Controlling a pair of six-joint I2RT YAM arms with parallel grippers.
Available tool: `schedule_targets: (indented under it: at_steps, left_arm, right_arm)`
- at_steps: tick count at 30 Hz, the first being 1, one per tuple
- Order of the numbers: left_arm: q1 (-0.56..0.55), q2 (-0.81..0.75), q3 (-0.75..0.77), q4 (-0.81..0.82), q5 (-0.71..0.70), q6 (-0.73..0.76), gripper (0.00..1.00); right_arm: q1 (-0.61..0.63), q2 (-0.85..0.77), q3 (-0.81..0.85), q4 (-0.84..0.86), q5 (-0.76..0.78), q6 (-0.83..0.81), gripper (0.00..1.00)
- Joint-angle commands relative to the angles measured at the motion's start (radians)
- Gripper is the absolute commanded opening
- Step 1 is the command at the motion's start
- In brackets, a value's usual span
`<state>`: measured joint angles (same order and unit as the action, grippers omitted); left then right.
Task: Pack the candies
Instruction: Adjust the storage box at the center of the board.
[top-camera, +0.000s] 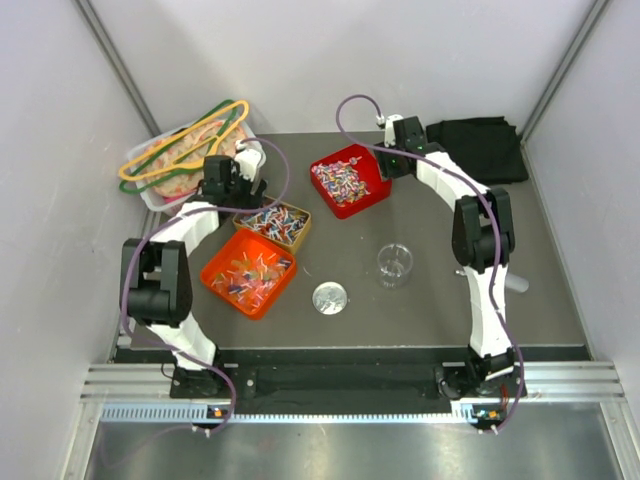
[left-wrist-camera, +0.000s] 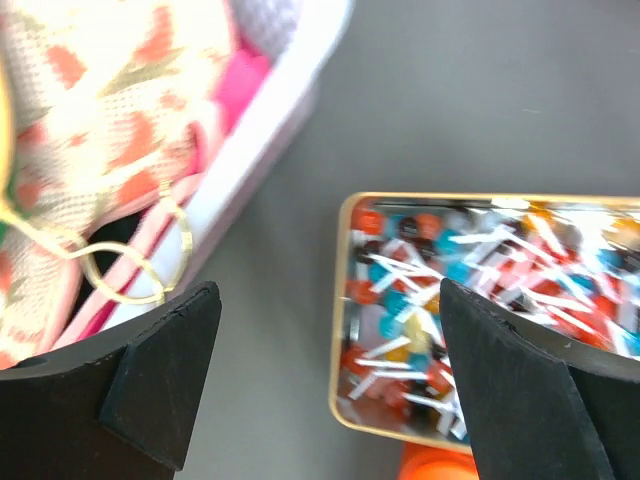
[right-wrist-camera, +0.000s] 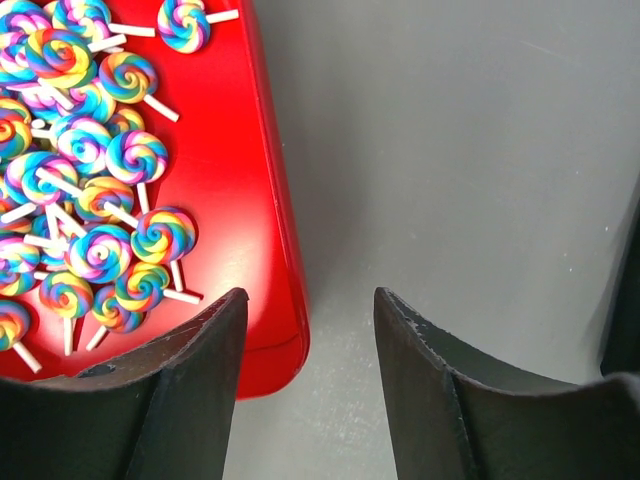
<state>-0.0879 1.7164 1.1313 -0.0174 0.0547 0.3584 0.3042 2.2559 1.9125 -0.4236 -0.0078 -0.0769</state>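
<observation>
The candies are small lollipops in three trays: rainbow swirls (right-wrist-camera: 90, 200) in a red tray (top-camera: 350, 180), mixed colours (left-wrist-camera: 470, 290) in a gold tray (top-camera: 273, 224), and more (top-camera: 245, 270) in an orange tray (top-camera: 215, 283). My left gripper (left-wrist-camera: 328, 295) is wide open and empty. It hovers over bare table between the white basket (left-wrist-camera: 270, 110) and the gold tray's rim (left-wrist-camera: 345, 300). My right gripper (right-wrist-camera: 310, 300) is open and empty, astride the red tray's wall (right-wrist-camera: 275, 200) near a corner. From above, the left gripper (top-camera: 237, 197) and right gripper (top-camera: 385, 160) are at the back.
The white basket (top-camera: 150, 195) at the back left holds pink-orange cloth items with coloured hangers (top-camera: 185, 145). A clear cup (top-camera: 394, 263) and a round lid (top-camera: 330, 297) stand on the grey table. Black cloth (top-camera: 480, 145) lies at the back right. The orange tray's edge (left-wrist-camera: 435, 465) shows below the gold tray.
</observation>
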Motion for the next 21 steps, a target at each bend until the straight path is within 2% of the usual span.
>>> schedule_targets:
  at_steps: [1, 12, 21]
  left_arm:
    - [-0.001, -0.077, 0.025, -0.108, 0.183, 0.049, 0.95]
    - [0.08, -0.182, -0.005, -0.352, 0.274, 0.336, 0.93]
    - [0.08, -0.193, -0.128, -0.3, 0.194, 0.43, 0.92]
  right_arm:
    - [-0.002, -0.088, 0.051, -0.006, -0.018, 0.008, 0.54]
    - [0.0, -0.142, 0.019, -0.02, -0.035, 0.005, 0.57]
    - [-0.002, -0.203, -0.039, -0.026, -0.046, 0.009, 0.59]
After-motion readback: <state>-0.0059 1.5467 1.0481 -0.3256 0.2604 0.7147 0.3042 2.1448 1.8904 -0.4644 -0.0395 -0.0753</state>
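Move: The orange box's middle lies about 17 cm back from my open left hand, about straight in line and some 8 cm lower. The gold candy box sits between them, roughly 5 cm back and 5 cm right of that hand, and the laundry basket is some 13 cm left and 8 cm ahead. From my right hand, the red box's middle is about 8 cm left, 2 cm back and 6 cm down; the black cloth is 22 cm right and 6 cm ahead. I draw my left hand back about 7 cm towards the orange box's far left corner, past the left end of the gold box, swinging slightly right and then left. Its fingers stay wide open while the wrist turns some 15 degrees clockwise and tips down a little. Meanwhile my right hand rises nearly 5 cm, easing slightly back, away from the red box with its fingers still half open. ##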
